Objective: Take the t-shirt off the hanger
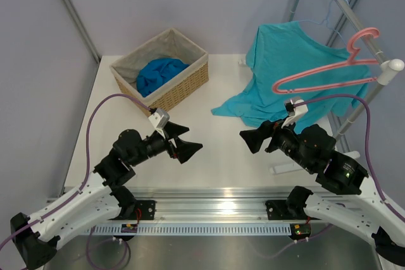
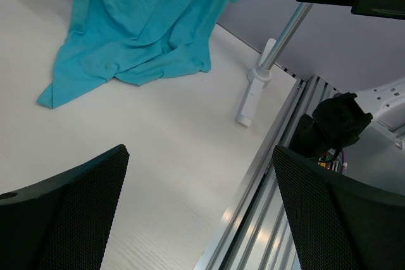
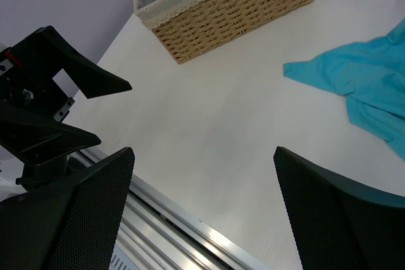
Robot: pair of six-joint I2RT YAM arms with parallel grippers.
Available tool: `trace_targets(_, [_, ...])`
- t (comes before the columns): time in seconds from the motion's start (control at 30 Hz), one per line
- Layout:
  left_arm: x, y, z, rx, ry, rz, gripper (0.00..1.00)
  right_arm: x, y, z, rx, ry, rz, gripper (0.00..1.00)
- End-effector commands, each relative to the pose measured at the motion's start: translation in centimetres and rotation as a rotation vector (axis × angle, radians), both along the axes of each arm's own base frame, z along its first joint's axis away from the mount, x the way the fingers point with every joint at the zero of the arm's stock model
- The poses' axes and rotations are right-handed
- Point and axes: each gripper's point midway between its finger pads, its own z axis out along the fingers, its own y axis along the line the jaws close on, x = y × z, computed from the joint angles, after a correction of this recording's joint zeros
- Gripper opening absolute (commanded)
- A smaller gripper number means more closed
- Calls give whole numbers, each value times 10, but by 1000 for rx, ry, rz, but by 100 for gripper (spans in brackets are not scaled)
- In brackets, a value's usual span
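Observation:
The teal t-shirt point(image 1: 285, 55) hangs on the thin light-blue wire hanger point(image 1: 330, 12) from the rack rail at the back right. Its lower part drapes onto the table, and the hanger's shoulders are hidden inside it. My left gripper point(image 1: 188, 140) is open and empty, high over the table's near middle and pointing right. My right gripper point(image 1: 253, 136) is open and empty, pointing left, just in front of the shirt's draped hem. The shirt shows in the left wrist view point(image 2: 145, 23) and in the right wrist view point(image 3: 361, 86), beyond the open grippers point(image 2: 199, 213) point(image 3: 202, 213).
A pink plastic hanger point(image 1: 329, 71) hangs on the slanted rack rail point(image 1: 364, 26) above my right arm. A wicker basket point(image 1: 180, 86) with a royal-blue cloth point(image 1: 161, 74) stands at the back left. The rack's white foot point(image 2: 253, 90) stands near the table's front edge.

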Motion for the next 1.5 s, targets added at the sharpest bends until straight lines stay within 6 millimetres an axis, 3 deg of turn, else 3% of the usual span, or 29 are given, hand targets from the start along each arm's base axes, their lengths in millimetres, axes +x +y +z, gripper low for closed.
trace_targets(0.0, [-2,-3,11,-31,-43,-19,99,-2,3,14,53,-40,19,99])
trace_targets(0.23, [-3,-4,13,-33,-36,-24,99,-1,3,26,75,-50,8,99])
trace_targets(0.43, [-1,-15,0,-10,27,-58,99,11,9,81,211,-97,-39,100])
trace_targets(0.47, [-1,-15,-3,-5,33,-61,99,19,2,88,204,-102,-101,99])
trace_targets(0.53, [-1,-14,-7,-7,40,-51,99,40,5,124,184,-132,-182,100])
trace_targets(0.57, [-2,-13,-9,-8,42,-50,99,43,1,124,162,-147,-197,100])
trace_targets(0.6, [-2,-12,-11,-12,43,-46,99,45,0,149,180,-184,-209,99])
trace_targets(0.63, [-3,-10,-16,-11,51,-43,99,60,12,145,104,-192,-220,99])
trace_targets(0.7, [-4,-10,-20,-11,53,-46,99,77,19,163,65,-226,-262,99])
trace_targets(0.83, [-6,-11,-32,-5,79,-51,99,109,-10,183,-27,-338,-509,100])
trace_targets(0.87, [-7,-11,-35,-7,81,-54,99,114,-26,199,22,-380,-625,99])
trace_targets(0.93, [-9,-11,-38,-11,85,-63,99,125,-40,198,-46,-425,-729,100])
trace_targets(0.97, [-9,-10,-39,-12,87,-61,99,128,-47,210,4,-452,-782,100])
trace_targets(1.07, [-12,-10,-39,-21,86,-69,99,152,-64,199,-22,-447,-846,99])
trace_targets(1.1, [-13,-8,-41,-22,85,-66,99,161,-64,196,42,-415,-846,100])
trace_targets(1.17, [-11,-7,-41,-17,85,-51,99,183,-80,170,-18,-327,-835,100])
trace_targets(1.3, [-9,-10,-19,-31,62,-56,99,209,-81,147,-75,-265,-866,99])
trace_targets(1.47, [-10,-10,-9,-58,61,-63,99,242,-106,113,-99,-141,-1002,100])
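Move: From the empty right hand, the middle of the hanging t-shirt lies about 25 cm ahead and 17 cm to the right, roughly level with it. The pink hanger stands some 14 cm ahead, 19 cm right and 12 cm above that hand; the blue hanger is about 30 cm ahead, 20 cm right and 12 cm up. From the left hand, the t-shirt is some 25 cm ahead, 31 cm right and 5 cm above. The open right hand first climbs about 17 cm while starting forward, then sweeps on forward and to the right towards the t-shirt's upper part, turning some 50 degrees clockwise to face the cloth and sinking about 5 cm at the end, for about 23 cm of forward reach in all, with the forearm ending above the pink hanger's left end. Meanwhile the left hand, also open and empty, sinks about 6 cm over the bare table and comes back up a little, its fingers tipping slightly down. ##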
